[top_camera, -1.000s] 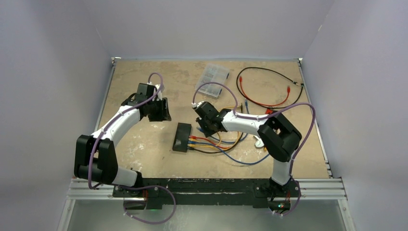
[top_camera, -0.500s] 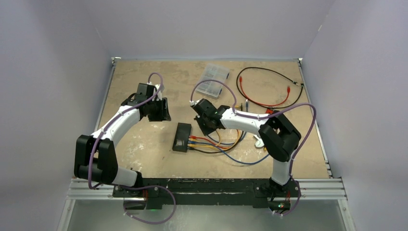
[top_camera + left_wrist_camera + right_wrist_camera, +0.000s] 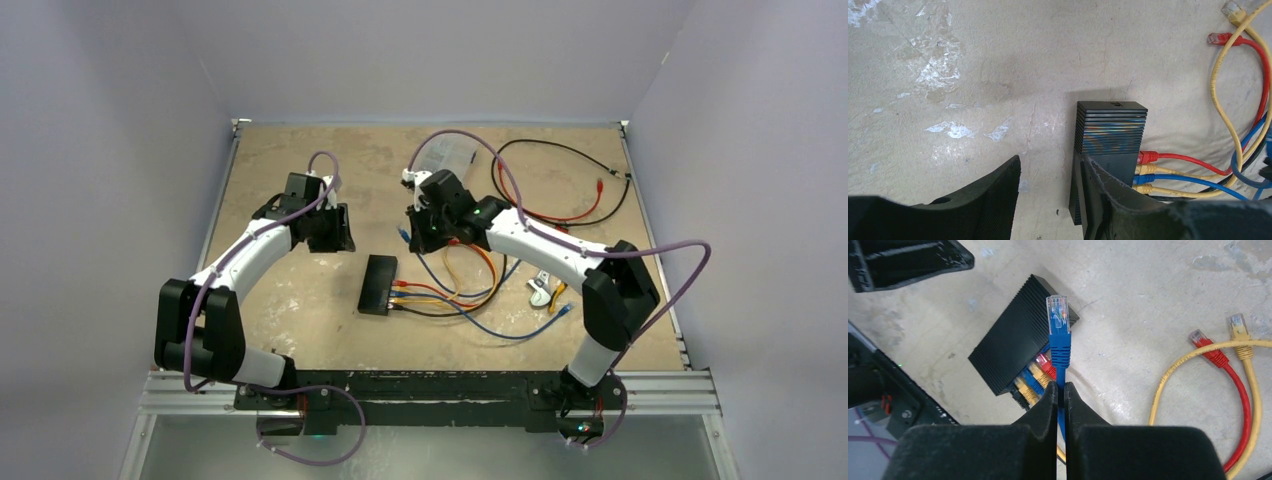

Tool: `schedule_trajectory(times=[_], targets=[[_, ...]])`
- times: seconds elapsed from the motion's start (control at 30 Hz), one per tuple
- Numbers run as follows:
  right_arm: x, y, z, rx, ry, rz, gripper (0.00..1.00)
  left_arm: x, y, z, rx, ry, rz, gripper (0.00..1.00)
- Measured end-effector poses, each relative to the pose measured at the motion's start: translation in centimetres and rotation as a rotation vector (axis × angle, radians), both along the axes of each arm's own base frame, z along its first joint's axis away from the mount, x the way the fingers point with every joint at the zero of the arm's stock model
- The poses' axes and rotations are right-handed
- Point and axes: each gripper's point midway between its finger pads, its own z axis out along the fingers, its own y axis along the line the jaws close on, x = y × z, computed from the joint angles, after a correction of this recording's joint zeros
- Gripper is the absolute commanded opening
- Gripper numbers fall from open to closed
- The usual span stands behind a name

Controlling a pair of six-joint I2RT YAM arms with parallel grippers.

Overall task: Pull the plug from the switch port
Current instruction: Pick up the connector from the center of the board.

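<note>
The black switch (image 3: 379, 285) lies flat mid-table, its ribbed top also clear in the left wrist view (image 3: 1110, 132) and the right wrist view (image 3: 1018, 337). Red (image 3: 1148, 157), yellow (image 3: 1146, 169), blue (image 3: 1144, 178) and yellow plugs sit in its ports. My right gripper (image 3: 1061, 387) is shut on a blue cable just below its clear-tipped blue plug (image 3: 1058, 320), which hangs free in the air above and behind the switch (image 3: 403, 236). My left gripper (image 3: 1050, 162) stands open with nothing between its fingers, hovering left of the switch (image 3: 335, 230).
A clear compartment case (image 3: 447, 155) sits at the back. Black and red cables (image 3: 560, 180) loop at the back right. Loose yellow (image 3: 1238, 322) and red (image 3: 1200, 337) plugs lie right of the switch among tangled cables. A small white object (image 3: 540, 292) rests near the right arm.
My right gripper shut on the blue cable by the switch, then rose and swung toward the back, lifting the loose blue plug. The left arm stayed still.
</note>
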Motion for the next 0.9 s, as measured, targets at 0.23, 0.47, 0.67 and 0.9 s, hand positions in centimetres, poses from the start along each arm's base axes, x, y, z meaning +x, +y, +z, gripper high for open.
schedule_trajectory(times=[0.23,0.47,0.67,0.9], targets=[[1.1,-0.9,4.1,0.154,0.014,-0.006,0.00,0.0,0.0,0.0,0.000,0.002,0.000,0.44],[1.9,-1.7,9.1,0.329,-0.015,0.007,0.00,0.0,0.0,-0.2,0.001,0.007,0.000,0.44],[1.2,-1.0,11.3,0.430,0.013,0.059,0.00,0.0,0.0,-0.3,0.001,0.009,0.000,0.44],[0.4,-0.9,14.8,0.537,-0.014,0.110,0.00,0.0,0.0,-0.3,0.001,0.009,0.000,0.44]])
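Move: The right hand, about 12 cm over the board, already holds the blue plug, which sticks out some 2 cm left of its fingertips, 1 cm ahead and 2 cm lower. The black switch lies about 7 cm left, 2 cm back and 11 cm below; the loose red and yellow plugs are 7 cm right, 7 cm ahead and 12 cm below. From the idle left hand the blue plug is about 12 cm right, level fore and aft and 2 cm higher. Upward, briskly and by about 15 cm, the right arm keeps lifting the blue plug away from the board and the switch, swaying some 2 cm forward and slightly right before coming back over nearly the same spot. Its wrist rolls roughly 30 degrees, swinging the left-pointing fingers up towards level, while the shut fingers keep their pinch on the cable just behind the plug's boot. ##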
